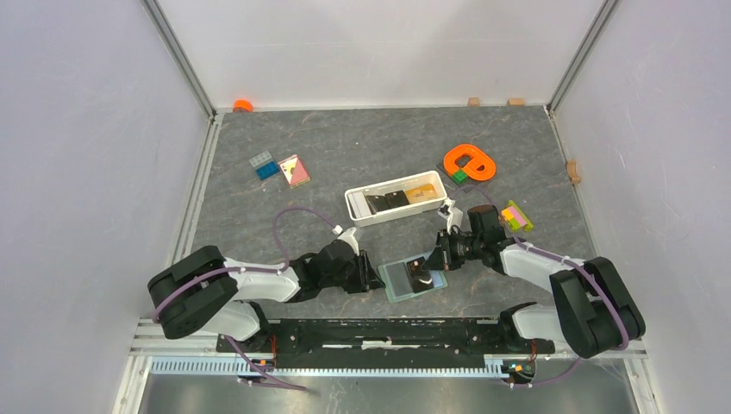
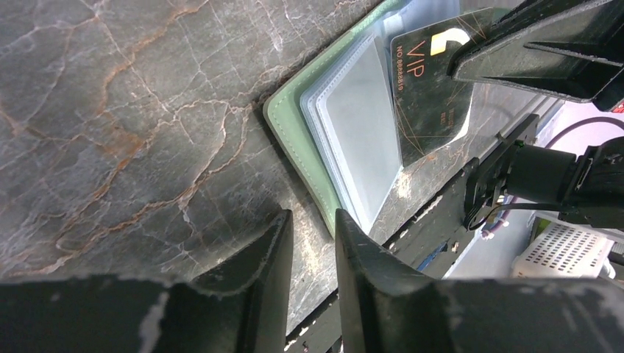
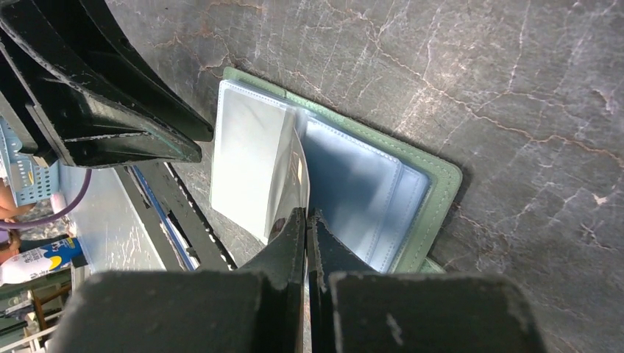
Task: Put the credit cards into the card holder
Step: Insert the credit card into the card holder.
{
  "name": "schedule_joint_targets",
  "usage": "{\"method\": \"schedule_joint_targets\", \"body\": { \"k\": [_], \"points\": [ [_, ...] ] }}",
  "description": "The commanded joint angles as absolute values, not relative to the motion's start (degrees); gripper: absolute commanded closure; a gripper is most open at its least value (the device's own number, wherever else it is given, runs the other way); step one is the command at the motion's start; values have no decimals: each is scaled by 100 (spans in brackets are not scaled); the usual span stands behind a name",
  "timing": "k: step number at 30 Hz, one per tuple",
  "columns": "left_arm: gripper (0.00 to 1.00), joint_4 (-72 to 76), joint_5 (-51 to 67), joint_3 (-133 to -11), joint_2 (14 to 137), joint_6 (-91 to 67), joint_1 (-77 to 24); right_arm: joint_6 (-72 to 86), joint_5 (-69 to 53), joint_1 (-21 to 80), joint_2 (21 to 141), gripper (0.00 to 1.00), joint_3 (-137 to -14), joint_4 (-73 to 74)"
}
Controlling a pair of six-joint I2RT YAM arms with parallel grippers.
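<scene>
The card holder (image 1: 398,281) lies open on the table near the front, its green cover (image 2: 288,126) and clear sleeves (image 3: 250,165) facing up. My right gripper (image 1: 435,260) is shut on a black credit card (image 2: 430,92) marked VIP, holding it tilted over the holder's sleeves. From the right wrist view that card (image 3: 297,165) appears edge-on between the pressed fingers. My left gripper (image 2: 310,218) hovers low at the holder's left corner, its jaws a narrow gap apart with the holder's green edge between them. More credit cards, black (image 1: 384,203) and tan (image 1: 423,188), lie in a white tray.
The long white tray (image 1: 355,205) sits just behind the holder. An orange ring-shaped object (image 1: 470,162) and coloured blocks (image 1: 516,216) are at the back right, with more blocks (image 1: 278,168) at the back left. The black base rail (image 1: 388,332) runs along the near edge.
</scene>
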State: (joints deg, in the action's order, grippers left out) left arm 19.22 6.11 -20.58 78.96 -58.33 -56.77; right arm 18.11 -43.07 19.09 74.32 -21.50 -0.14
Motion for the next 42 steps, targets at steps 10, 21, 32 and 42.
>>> {"method": "schedule_joint_targets", "body": {
  "k": [10,21,32,42],
  "points": [
    [77,2200,624,-2147,8315,-5924,-5713,2119,-4140,1915,7719,100,-1884,-699],
    [89,2048,598,-2241,8431,-5884,-5713,2283,-4092,1975,7880,100,-1811,-1050],
    [93,1978,580,-2277,8453,-5869,-5712,2295,-4007,2171,7983,100,-1855,-1039],
    [98,1908,502,-2251,8395,-5892,-5712,2146,-3264,2188,7824,100,-1700,-426]
  ]
}}
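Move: Just beyond the left fingertips, about 1 cm to their right and below them, lies the card holder's left edge; the holder's middle is roughly 7 cm right and 2 cm ahead. The right hand holds the black VIP card, its middle some 3 cm left and 2 cm back of that hand. The left pocket's mouth lies about 5 cm left of the right hand, 2 cm back and 2 below; the white bin is some 16 cm ahead and 9 cm left. Closing from under half open to nearly shut, the left fingers ease about 1 cm down and right onto the holder's left edge to steady it. The right hand, still pinching the card by its right side, first sinks about 1 cm, then edges some 1 cm left towards the left pocket and settles slightly lower, barely turning. ##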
